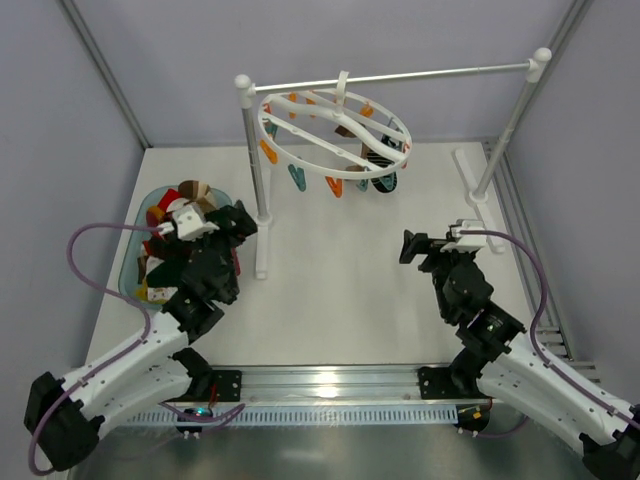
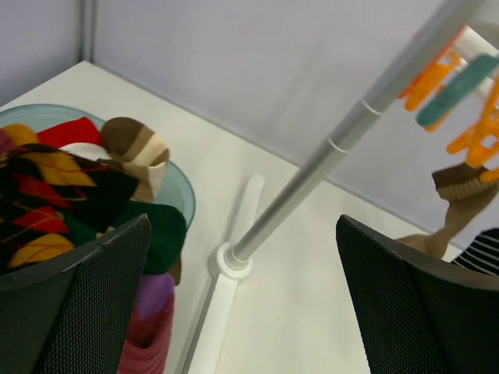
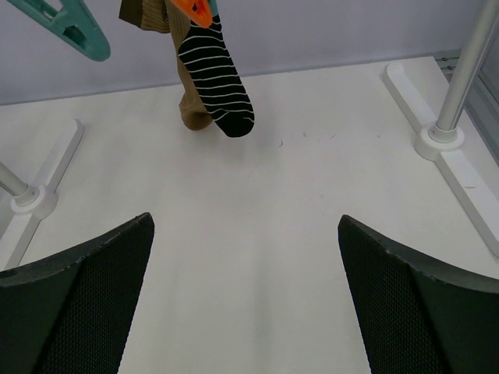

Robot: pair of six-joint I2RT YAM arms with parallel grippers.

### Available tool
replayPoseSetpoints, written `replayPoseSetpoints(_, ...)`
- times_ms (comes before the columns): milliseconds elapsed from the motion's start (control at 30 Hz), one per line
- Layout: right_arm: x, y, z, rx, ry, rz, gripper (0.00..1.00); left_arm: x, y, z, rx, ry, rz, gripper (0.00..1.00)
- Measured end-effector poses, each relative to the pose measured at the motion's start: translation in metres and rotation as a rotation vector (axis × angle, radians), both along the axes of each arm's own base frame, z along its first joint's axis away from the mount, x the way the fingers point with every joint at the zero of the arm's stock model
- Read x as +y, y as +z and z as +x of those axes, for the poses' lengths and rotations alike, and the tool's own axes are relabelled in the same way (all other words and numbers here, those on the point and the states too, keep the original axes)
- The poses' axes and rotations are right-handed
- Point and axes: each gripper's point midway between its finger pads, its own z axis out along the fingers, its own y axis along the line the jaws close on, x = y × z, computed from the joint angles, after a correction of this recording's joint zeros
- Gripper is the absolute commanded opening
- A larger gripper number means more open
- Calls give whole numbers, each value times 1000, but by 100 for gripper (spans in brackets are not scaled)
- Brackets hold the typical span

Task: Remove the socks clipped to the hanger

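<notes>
The white ring hanger [image 1: 335, 130] hangs by its hook from the rack bar, rimmed with orange and teal clips [image 2: 452, 70]. Two socks stay clipped at its right side: a black-white striped sock [image 3: 218, 78] and a brown sock [image 3: 191, 105] behind it, also visible from above as the striped sock [image 1: 386, 181]. My left gripper [image 1: 240, 222] is open and empty beside the rack's left post, right of the pile of loose socks [image 2: 54, 187]. My right gripper [image 1: 412, 246] is open and empty above the table, well below and in front of the hanging socks.
A teal tray [image 1: 128, 272] at the left holds several loose socks. The rack's left post [image 2: 312, 179] and its foot [image 2: 230, 261] stand just ahead of my left fingers. The right post's foot [image 3: 440, 144] sits at the far right.
</notes>
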Motion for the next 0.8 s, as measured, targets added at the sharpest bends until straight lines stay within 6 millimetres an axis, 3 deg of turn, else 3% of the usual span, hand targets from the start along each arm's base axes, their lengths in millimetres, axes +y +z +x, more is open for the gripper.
replayPoseSetpoints(100,-6,-1,7,-7,-20,9,100,-34,-7,6,-15,-81,60,100)
replayPoseSetpoints(233,-10,-6,29,0,-43,18,100,-73,-33,7,-28,-194,135,100)
replayPoseSetpoints(500,-1,-55,90,109,-10,3,100,-117,-91,25,-25,-305,257,100)
replayPoseSetpoints(667,3,-57,121,59,27,48,100,-142,-155,35,91,-394,401,100)
replayPoseSetpoints(733,-2,-54,133,36,31,68,100,-152,-165,36,103,-440,413,100)
replayPoseSetpoints(800,-7,-52,149,20,28,88,100,-159,-161,35,83,-475,393,100)
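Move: The black striped sock hangs about 25 cm ahead of the right hand, 5 cm to its left and some 8 cm lower. The tan sock hangs 4 cm beyond it and 4 cm farther left; the right post's foot stands about 25 cm ahead of this hand and 23 cm to its right, on the table. From the left hand the striped sock is roughly 20 cm ahead, 38 cm right and 13 cm lower; the left post's foot lies 16 cm ahead and 5 cm right, well below, and the sock basket 13 cm left and 4 cm ahead. The right hand, empty and wide open, reaches forward about 15 cm towards the hanging striped sock, sinking some 5 cm on the way and then running on nearly level, its fingers still pointing ahead and stopping short of the sock. Meanwhile the empty left hand leaves the basket and swings about 16 cm to the right while dropping as far, passing on the robot's side of the left post towards the two socks, its wrist rolling level and turning clockwise some 25 degrees with the fingers kept open. ##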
